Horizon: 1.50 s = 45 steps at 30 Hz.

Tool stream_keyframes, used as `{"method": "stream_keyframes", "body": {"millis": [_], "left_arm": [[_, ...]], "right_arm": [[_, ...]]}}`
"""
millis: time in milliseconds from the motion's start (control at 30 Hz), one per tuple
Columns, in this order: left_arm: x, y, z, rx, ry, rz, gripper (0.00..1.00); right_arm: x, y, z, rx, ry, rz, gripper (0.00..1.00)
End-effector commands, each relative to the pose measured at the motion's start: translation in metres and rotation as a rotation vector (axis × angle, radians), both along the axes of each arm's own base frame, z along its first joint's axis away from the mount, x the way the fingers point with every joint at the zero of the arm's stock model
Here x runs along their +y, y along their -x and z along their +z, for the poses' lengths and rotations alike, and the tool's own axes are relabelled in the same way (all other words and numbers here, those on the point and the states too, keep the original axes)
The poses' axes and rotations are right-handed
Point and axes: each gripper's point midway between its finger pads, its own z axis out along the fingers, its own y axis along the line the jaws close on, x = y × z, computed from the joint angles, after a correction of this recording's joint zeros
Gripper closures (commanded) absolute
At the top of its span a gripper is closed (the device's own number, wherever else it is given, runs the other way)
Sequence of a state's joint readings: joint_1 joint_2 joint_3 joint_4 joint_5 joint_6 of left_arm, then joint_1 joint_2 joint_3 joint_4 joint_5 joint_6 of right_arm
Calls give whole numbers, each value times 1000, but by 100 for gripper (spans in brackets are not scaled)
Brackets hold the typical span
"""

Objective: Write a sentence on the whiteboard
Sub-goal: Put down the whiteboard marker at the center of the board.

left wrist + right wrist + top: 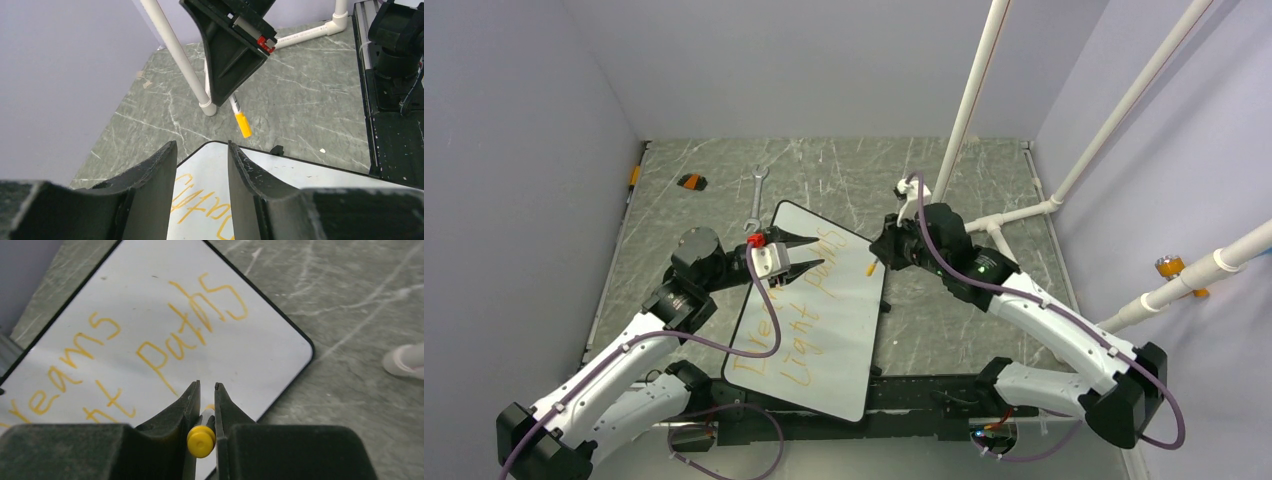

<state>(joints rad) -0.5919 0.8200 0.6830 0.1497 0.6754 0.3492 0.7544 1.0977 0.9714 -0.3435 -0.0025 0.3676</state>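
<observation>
The whiteboard lies slanted on the grey table, and the wrist views also show the whiteboard. The sentence, in orange-yellow, reads "Dreams Light paths" in two lines; parts of the sentence show in both wrist views. My left gripper hovers over the board's far corner, open, with nothing between its fingers. My right gripper is shut on a white marker, which has a yellow end pointing down just inside the board's far right edge.
A metal wrench lies beyond the board, with a small orange-and-black piece to its left. White pipes rise at the back right; one pipe foot stands close to the marker. A black rail runs along the near edge.
</observation>
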Motion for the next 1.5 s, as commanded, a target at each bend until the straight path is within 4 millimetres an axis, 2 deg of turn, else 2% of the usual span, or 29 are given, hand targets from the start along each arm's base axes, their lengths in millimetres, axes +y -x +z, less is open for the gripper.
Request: {"method": "stream_keyframes", "body": {"millis": [0, 300, 433, 467, 700, 767, 867, 1100, 1267, 1367, 1467], "left_arm": [[2, -1, 29, -64, 46, 9, 55], [2, 0, 29, -63, 46, 7, 56], [2, 2, 31, -65, 47, 0, 57], [2, 2, 31, -65, 48, 0, 56], [3, 4, 32, -71, 50, -1, 57], [4, 4, 32, -73, 49, -1, 58], [4, 3, 31, -71, 47, 2, 58], [3, 3, 30, -69, 42, 0, 58], [4, 4, 31, -73, 44, 4, 58], [5, 4, 32, -75, 45, 6, 57], [5, 4, 32, -75, 43, 7, 58]], "right_arm": [[-36, -11, -9, -36, 54, -189, 100], [-91, -26, -63, -50, 163, -497, 100], [-103, -30, -92, -47, 174, -590, 100], [-106, -30, -106, -34, 187, -615, 100], [-105, -23, -167, 41, 227, -655, 100], [-105, -19, -178, 53, 245, -658, 100], [-107, -17, -180, 57, 254, -661, 100], [-94, -20, -165, 121, 322, -617, 100], [-101, -18, -155, 154, 384, -633, 100], [-102, -16, -157, 174, 390, -618, 100], [-102, -14, -159, 184, 390, -608, 87]]}}
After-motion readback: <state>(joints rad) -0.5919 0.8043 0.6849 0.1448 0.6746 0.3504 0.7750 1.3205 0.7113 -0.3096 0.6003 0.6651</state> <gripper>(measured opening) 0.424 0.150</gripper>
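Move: Just over the whiteboard's right edge, the right hand holds the capped marker; the bare patch it is taken to lies about 10 cm to its right, 1 cm ahead and 20 cm down. The board's middle is some 12 cm left and 4 cm back of the hand, the upright pipe's foot roughly 14 cm ahead and 14 cm right. From the left hand the patch is about 21 cm right, 5 cm ahead and 27 cm down. Swinging down and to the right off the board's edge, the right hand sinks about 15 cm and goes some 10 cm right towards the bare table, turning roughly 35 degrees clockwise. It then stays at that height, shifting only a centimetre or two while the wrist tips its left side down, and the fingers keep their grip on the marker, cap end low and close to the table. ##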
